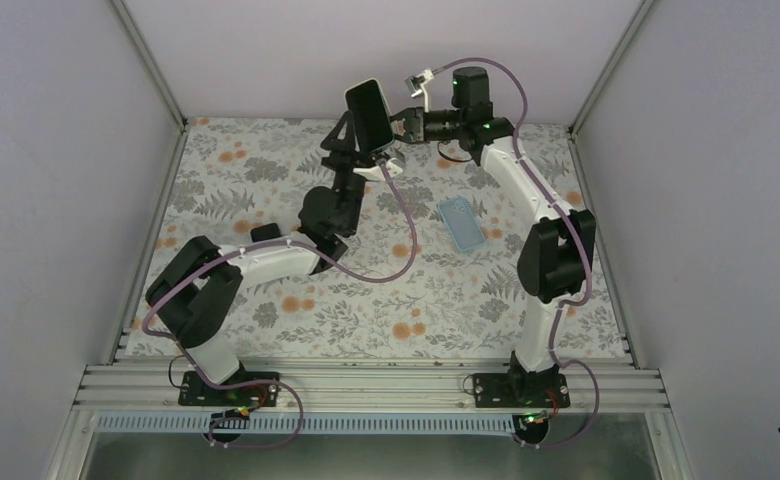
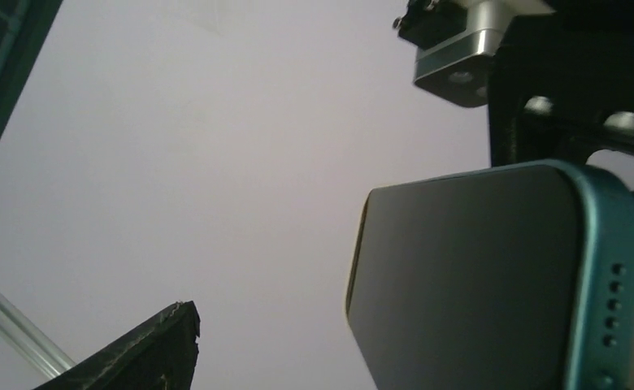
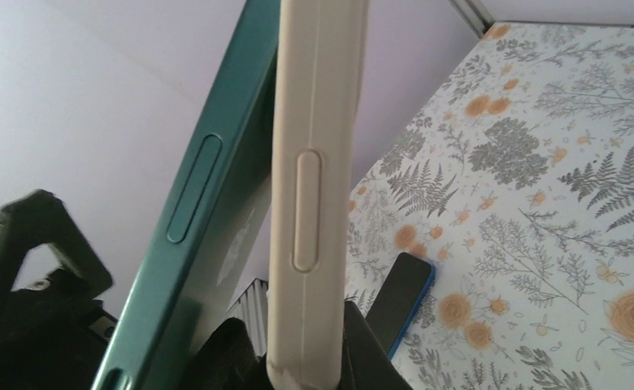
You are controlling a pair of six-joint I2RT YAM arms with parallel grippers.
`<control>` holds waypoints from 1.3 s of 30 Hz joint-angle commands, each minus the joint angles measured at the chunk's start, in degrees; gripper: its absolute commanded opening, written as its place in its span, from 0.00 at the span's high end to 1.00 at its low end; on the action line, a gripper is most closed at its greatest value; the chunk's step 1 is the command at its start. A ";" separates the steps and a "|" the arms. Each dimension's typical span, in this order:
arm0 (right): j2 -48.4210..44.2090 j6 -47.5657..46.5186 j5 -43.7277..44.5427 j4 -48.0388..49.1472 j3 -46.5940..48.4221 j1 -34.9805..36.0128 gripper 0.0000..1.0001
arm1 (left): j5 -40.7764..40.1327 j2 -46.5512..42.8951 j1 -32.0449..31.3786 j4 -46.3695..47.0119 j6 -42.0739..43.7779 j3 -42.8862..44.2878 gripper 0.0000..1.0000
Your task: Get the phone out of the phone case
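Note:
The teal phone (image 1: 366, 108) is held up in the air near the back wall. In the right wrist view, the phone (image 3: 208, 203) leans toward the cream phone case (image 3: 314, 187), their upper ends together. My right gripper (image 1: 400, 124) is shut on the case's lower end. My left gripper (image 1: 362, 146) stands open around the phone. In the left wrist view, one left fingertip (image 2: 163, 337) is well clear of the dark screen (image 2: 468, 276), and the other finger is hidden behind the phone.
A second phone in a blue case (image 1: 462, 222) lies flat on the flowered table cover (image 1: 366, 300), right of centre. Grey walls close in the back and both sides. The right wrist's camera bracket (image 2: 458, 57) hangs just above the phone.

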 commanded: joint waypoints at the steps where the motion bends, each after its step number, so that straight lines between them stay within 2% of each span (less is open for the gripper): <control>1: -3.30 0.27 -3.77 2.19 -0.49 0.02 0.97 | 2.64 0.61 -1.68 5.43 0.03 -0.15 0.30; 5: -3.65 0.17 -4.07 2.18 -0.87 -0.05 0.97 | 3.01 2.43 -2.84 4.98 0.83 0.82 0.41; 8: -4.05 -0.32 -4.47 2.00 -1.39 -0.07 0.97 | 3.21 2.69 -3.23 4.85 0.69 0.92 0.57; 12: -4.44 -0.72 -4.57 1.77 -1.92 -0.07 0.97 | 2.85 3.07 -3.38 4.94 1.33 1.36 0.71; 24: -5.24 -1.17 -4.32 1.99 -3.35 -0.23 0.97 | 2.28 5.06 -4.45 10.04 6.98 0.94 0.97; 28: -5.44 -3.96 -1.43 0.78 -3.46 -0.96 0.97 | 2.54 4.22 -5.60 10.57 8.67 -0.13 0.98; 32: -5.02 -8.74 4.93 -2.62 -2.58 -2.53 0.97 | 2.81 0.06 -7.73 6.42 8.49 -2.91 0.98; 37: -2.41 -17.38 14.99 -14.14 4.63 -5.21 0.97 | 4.59 -9.38 -10.49 -6.76 5.85 -6.36 0.98; 39: -2.44 -19.39 18.58 -15.75 4.96 -6.04 0.97 | 5.76 -12.97 -11.05 -12.20 5.84 -7.70 0.98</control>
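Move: The half-freed teal phone sits with its middle about 6 cm to the right of the open left gripper and 4 cm ahead, nearly level with it. Its beige case is just beyond, some 8 cm right and 4 cm ahead of that gripper. From the right gripper, which already holds the case, the phone's middle lies roughly 6 cm left, straight across and 3 cm higher. A second phone lies on the table about 20 cm left of the left gripper, 10 cm back and 36 cm below. Bring the left gripper about 4 cm right and slightly down and back, closing it on the near end of the phone while the right keeps its pinch on the beige case, almost still. Once closed, draw the left back about 5 cm and slightly right, rolling it a little clockwise as seen from behind. Meanwhile swing the right late, some 3 cm to the right and forward, pulling the case away. ##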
